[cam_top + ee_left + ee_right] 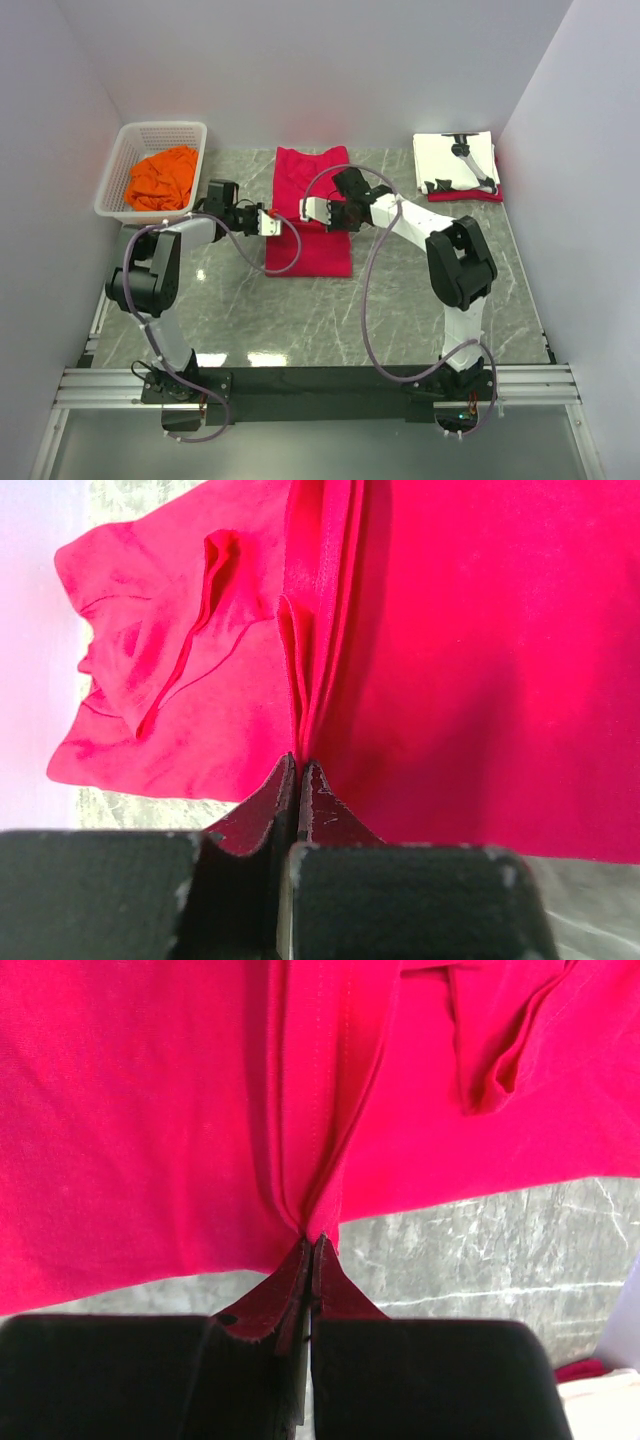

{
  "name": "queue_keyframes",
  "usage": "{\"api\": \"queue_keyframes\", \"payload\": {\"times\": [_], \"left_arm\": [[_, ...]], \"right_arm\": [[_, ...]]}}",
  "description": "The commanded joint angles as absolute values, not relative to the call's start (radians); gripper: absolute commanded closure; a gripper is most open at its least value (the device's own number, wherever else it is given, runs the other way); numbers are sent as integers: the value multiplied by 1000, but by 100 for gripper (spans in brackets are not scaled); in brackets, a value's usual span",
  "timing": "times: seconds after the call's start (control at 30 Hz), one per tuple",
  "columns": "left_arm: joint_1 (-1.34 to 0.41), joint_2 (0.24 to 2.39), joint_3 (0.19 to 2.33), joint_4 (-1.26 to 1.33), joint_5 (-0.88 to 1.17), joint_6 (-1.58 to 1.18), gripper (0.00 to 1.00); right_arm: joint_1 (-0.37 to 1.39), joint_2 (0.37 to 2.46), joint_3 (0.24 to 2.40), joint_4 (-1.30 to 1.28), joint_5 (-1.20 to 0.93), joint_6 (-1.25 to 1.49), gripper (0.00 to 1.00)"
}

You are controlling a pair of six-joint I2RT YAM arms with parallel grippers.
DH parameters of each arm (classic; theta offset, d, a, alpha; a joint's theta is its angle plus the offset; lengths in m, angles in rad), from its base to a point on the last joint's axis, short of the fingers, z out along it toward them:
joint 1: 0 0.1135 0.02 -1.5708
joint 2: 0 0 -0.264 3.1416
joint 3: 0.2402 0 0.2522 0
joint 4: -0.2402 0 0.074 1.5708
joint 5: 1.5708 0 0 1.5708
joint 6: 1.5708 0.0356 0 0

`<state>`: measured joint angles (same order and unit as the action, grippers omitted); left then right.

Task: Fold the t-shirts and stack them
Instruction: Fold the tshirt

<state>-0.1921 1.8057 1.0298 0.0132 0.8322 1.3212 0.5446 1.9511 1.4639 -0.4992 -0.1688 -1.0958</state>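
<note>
A crimson-red t-shirt (312, 240) lies as a long strip in the middle of the table. My left gripper (270, 223) is shut on a bunched fold at its left edge, seen close up in the left wrist view: gripper (299, 762), red cloth (460, 670), a loose sleeve (150, 670). At the shirt's right side my right gripper (312, 210) is also shut, pinching a pleat of the same red t-shirt (150, 1110) at its fingertips (313, 1238). The orange t-shirt (162, 178) sits crumpled in the basket. At back right the white printed t-shirt (455, 160) lies folded.
The white lattice basket (120, 190) stands at the back left by the wall. Red cloth (468, 195) peeks out under the folded white shirt. Grey marble table (330, 310) extends in front of the shirt; walls close in on the left, back and right.
</note>
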Motion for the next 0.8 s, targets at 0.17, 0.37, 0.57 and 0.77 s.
{"api": "queue_keyframes", "payload": {"times": [0.17,0.37,0.57,0.77], "left_arm": [[-176,1902,1120,94,868,1345,99],[-167,1943,1138,107,847,1351,99],[-158,1934,1172,141,821,1258,67],[-109,1838,1249,-26,854,1034,61]], "right_arm": [[522,2031,1568,-465,-166,-1134,100],[517,2097,1653,-460,-152,-1120,100],[514,2091,1661,-437,-88,-1052,58],[483,1987,1664,-472,-74,-924,53]]}}
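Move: Each gripper already holds a corner of the red t-shirt's hem. The left hand's laying spot on the shirt is about 5 cm ahead and 3 cm below, the right hand's about 5 cm ahead and 2 cm below. From the left hand, the collar end lies some 19 cm ahead and 12 cm right, the bottom fold 16 cm back and 11 cm right. From the right, the collar end is 20 cm ahead and 9 cm left, the folded stack 20 cm ahead and 36 cm right. Carry the pinched hem forward towards the collar with both grippers, about 5 cm in all, sinking to the shirt as you go. Open both grippers near the end and let go of the corners while still easing forward, then lift the left one some 2.5 cm clear and keep the right one low, turning it slightly clockwise. ##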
